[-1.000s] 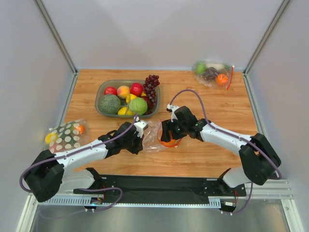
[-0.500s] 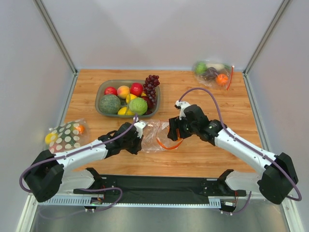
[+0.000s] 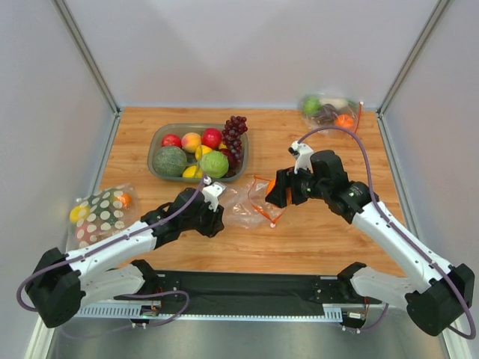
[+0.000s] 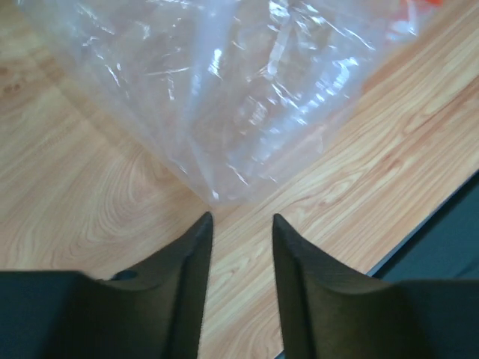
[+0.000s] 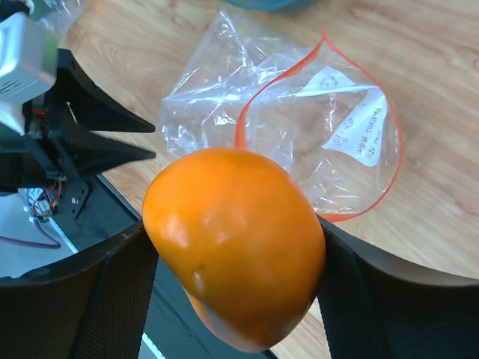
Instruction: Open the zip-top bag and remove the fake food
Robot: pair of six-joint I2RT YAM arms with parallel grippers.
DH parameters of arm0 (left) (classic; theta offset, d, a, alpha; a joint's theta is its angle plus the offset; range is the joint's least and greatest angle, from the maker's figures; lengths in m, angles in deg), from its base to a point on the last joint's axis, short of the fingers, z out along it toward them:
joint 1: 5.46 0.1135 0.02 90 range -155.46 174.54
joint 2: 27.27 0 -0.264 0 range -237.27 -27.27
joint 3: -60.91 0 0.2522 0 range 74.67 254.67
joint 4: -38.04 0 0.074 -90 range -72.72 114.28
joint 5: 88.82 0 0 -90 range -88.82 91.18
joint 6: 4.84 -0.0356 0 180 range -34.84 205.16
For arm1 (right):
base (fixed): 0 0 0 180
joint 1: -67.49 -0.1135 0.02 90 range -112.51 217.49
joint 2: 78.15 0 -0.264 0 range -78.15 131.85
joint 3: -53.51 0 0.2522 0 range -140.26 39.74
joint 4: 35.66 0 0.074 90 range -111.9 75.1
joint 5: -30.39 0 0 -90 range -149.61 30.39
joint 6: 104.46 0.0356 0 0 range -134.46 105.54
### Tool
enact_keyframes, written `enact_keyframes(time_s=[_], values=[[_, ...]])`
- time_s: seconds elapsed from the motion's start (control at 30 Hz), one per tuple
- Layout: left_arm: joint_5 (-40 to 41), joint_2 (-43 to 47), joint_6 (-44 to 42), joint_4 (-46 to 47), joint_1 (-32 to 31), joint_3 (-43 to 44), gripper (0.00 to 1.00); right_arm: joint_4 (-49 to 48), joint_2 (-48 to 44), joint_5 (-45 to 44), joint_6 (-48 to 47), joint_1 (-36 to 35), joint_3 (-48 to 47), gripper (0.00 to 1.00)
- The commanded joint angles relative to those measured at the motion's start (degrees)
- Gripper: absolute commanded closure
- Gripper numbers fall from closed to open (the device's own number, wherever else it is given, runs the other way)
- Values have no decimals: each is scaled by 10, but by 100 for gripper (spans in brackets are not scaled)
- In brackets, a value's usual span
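The zip-top bag [image 3: 245,206] lies crumpled in the middle of the table, clear, its orange-red zip strip [image 5: 389,149] gaping in a loop. Nothing shows inside it [image 5: 314,142]. My right gripper [image 3: 278,193] hangs just right of its mouth, shut on an orange plastic fruit [image 5: 236,247], the fake food [image 3: 272,197]. My left gripper [image 4: 241,217] stands open over bare wood, the bag's closed corner [image 4: 217,196] just ahead of its tips. From above, that left gripper [image 3: 221,218] is at the bag's left end.
A second clear bag [image 3: 328,112] with green, purple and orange pieces sits at the back right. A grey bowl [image 3: 159,138] of fruit with a grape bunch [image 3: 234,129] stands back left. A polka-dot bag [image 3: 101,211] lies far left. A black strip [image 3: 239,288] edges the near side.
My right gripper drew the orange fruit out of the bag, moving right and away from me. My left gripper opened and let go of the bag's end.
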Motion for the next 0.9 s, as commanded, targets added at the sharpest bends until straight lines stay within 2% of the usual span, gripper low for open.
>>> enact_keyframes(time_s=[0.0, 0.07, 0.1, 0.17, 0.4, 0.53, 0.63, 0.77, 0.87], values=[[-18, 55, -17, 9, -3, 26, 52, 4, -9, 27, -19, 12, -40, 25], [-17, 67, -15, -10, -4, 33, 43, -2, -1, 31, -23, 14, -54, 25], [-16, 78, -13, -19, -4, 43, 32, -5, 3, 32, -24, 15, -58, 25], [-10, 87, -11, -43, -4, 51, 23, -16, 20, 39, -28, 19, -75, 25], [48, 161, 0, -108, -3, 104, 11, -71, 126, 55, -39, 21, -166, 25], [149, 183, 22, -181, 6, 157, 3, -92, 222, 74, -36, 21, -243, 27], [183, 200, 22, -203, 43, 192, 1, -94, 305, 82, -35, 17, -317, 27], [150, 215, 8, -210, 141, 218, 1, -71, 414, 74, -44, -2, -438, 27], [135, 208, -7, -217, 178, 233, 1, -42, 497, 66, -46, -17, -536, 27]])
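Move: The orange is already in the right hand. The fruit tray's middle lies about 18 cm ahead of that hand, 24 cm left and 15 cm down; in it the cabbage is some 13 cm ahead and 20 cm left, the grapes 21 cm ahead and 12 cm left. The emptied bag lies level with that hand, about 8 cm left. From the left hand, the bag's middle is roughly 9 cm ahead and 11 cm right, the tray 26 cm ahead and 5 cm left. Keeping its grip round the orange, the right hand carries it forward and left, about 17 cm out and 12 cm across, rising a little on the way, to above the tray's right end. The left hand, already loose from the bag, opens wide and backs off upward some 20 cm, then swings left and a bit forward, turning counter-clockwise and tipping its fingers up. ##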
